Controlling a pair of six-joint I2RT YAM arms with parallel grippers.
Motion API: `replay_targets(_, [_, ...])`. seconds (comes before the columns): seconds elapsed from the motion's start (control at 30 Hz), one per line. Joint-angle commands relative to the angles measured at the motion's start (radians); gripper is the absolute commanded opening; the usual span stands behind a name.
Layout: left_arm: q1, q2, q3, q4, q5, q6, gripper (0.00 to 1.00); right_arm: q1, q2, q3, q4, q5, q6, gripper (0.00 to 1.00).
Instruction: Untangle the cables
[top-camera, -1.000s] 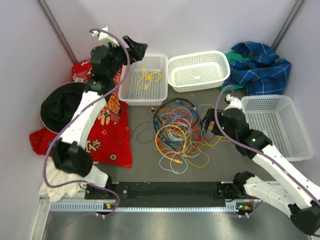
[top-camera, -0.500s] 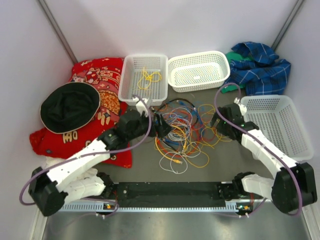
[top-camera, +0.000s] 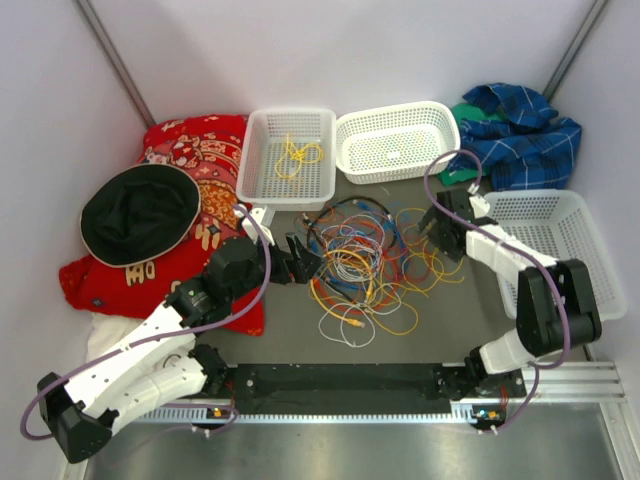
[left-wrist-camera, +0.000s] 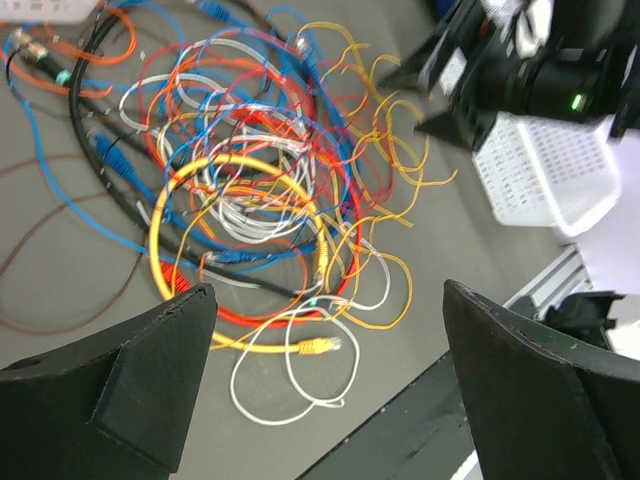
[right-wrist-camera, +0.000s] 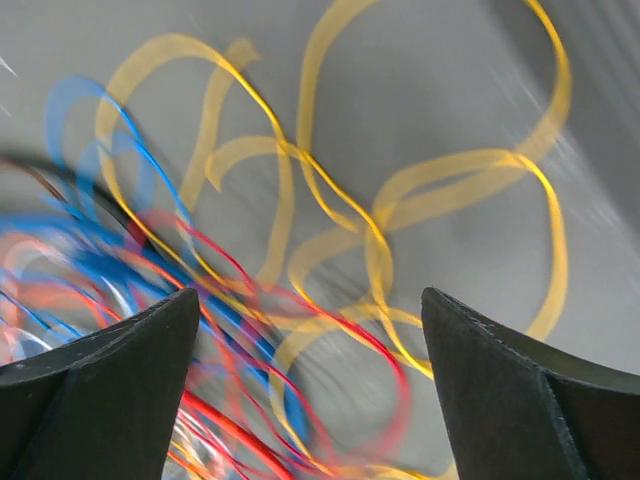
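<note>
The cables (top-camera: 365, 265) lie in one tangled heap of yellow, orange, blue, white, red and black loops on the grey table. My left gripper (top-camera: 300, 262) hovers at the heap's left edge, open, with nothing between its fingers. In the left wrist view the cables (left-wrist-camera: 250, 200) spread out ahead of the left gripper (left-wrist-camera: 328, 300), and a yellow connector end (left-wrist-camera: 318, 346) lies close below. My right gripper (top-camera: 432, 228) is at the heap's right back edge, also open. The right wrist view is blurred. There the right gripper (right-wrist-camera: 310, 300) sits low over thin yellow, red and blue cables (right-wrist-camera: 370, 240).
Three white baskets stand around the heap: a back-left basket (top-camera: 262, 180) holding a yellow cable (top-camera: 298, 152), a back-middle basket (top-camera: 440, 150) and a right basket (top-camera: 570, 260). A red cloth (top-camera: 190, 150) with a black hat (top-camera: 140, 215) lies left. A blue plaid cloth (top-camera: 520, 130) lies back right.
The left arm swung down from over the back-left basket to the heap's left edge. The right gripper shifted back along the heap's right side, its arm folding up.
</note>
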Motion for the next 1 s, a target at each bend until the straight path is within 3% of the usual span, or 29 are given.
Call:
replay_targets(0.0, [-0.005,0.002,-0.006,-0.016,-0.029,0.009,0.99,-0.021,0.102,0.126,0.081,0.030,0.073,0.87])
replay_targets(0.07, [-0.005,-0.004,-0.009,-0.019,-0.038,0.011,0.99,-0.023,0.162,0.174,0.082,0.030,0.070,0.82])
replay_targets(0.17, [-0.005,-0.009,-0.019,-0.025,-0.046,0.015,0.99,-0.021,0.220,0.243,0.036,0.027,0.060,0.60])
replay_targets(0.23, [-0.005,-0.007,-0.021,-0.030,-0.055,0.019,0.99,-0.021,0.248,0.255,0.024,0.021,0.050,0.52])
replay_targets(0.27, [-0.005,-0.007,-0.022,-0.028,-0.056,0.019,0.99,-0.021,0.245,0.251,0.026,0.019,0.041,0.40])
replay_targets(0.33, [-0.005,-0.006,-0.024,-0.019,-0.061,0.020,0.99,-0.021,0.205,0.216,0.051,0.016,0.029,0.29])
replay_targets(0.37, [-0.005,-0.002,-0.024,-0.016,-0.059,0.020,0.99,-0.023,0.187,0.202,0.059,0.013,0.017,0.13])
replay_targets(0.43, [-0.005,0.010,-0.021,-0.001,-0.053,0.022,0.99,-0.021,0.113,0.165,0.068,0.005,0.004,0.00])
replay_targets(0.63, [-0.005,0.050,0.016,0.021,-0.041,0.020,0.99,0.011,-0.185,0.053,0.069,-0.041,-0.051,0.00])
replay_targets(0.87, [-0.005,0.063,0.065,0.051,-0.047,0.035,0.99,0.128,-0.529,0.038,-0.031,-0.047,-0.143,0.00])
replay_targets(0.97, [-0.005,0.070,0.073,0.094,-0.024,0.040,0.99,0.134,-0.627,0.071,-0.065,-0.157,-0.147,0.00])
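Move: The strand of loose yellow cable to be gripped lies about 6 cm ahead of the right hand and 1 cm to its left, roughly 1 cm below it. The blue cable bundle runs some 6 cm to that hand's left and 2 cm back; the white cable bundle sits about 16 cm left and 3 cm back, both a little lower. The right basket is about 25 cm to its right, 4 cm back. From the left hand, the strand lies some 15 cm ahead, 23 cm right and 19 cm below. Forward and almost level just above the table, the right hand goes on about 6 cm to the yellow cable, its open fingers closing fully and pinching a strand. Then it rises roughly 18 cm while drawing back some 9 cm and slightly left, the wrist tipping the fingers up by about 30 degrees and turning a little counter-clockwise, keeping the cable pinched. ##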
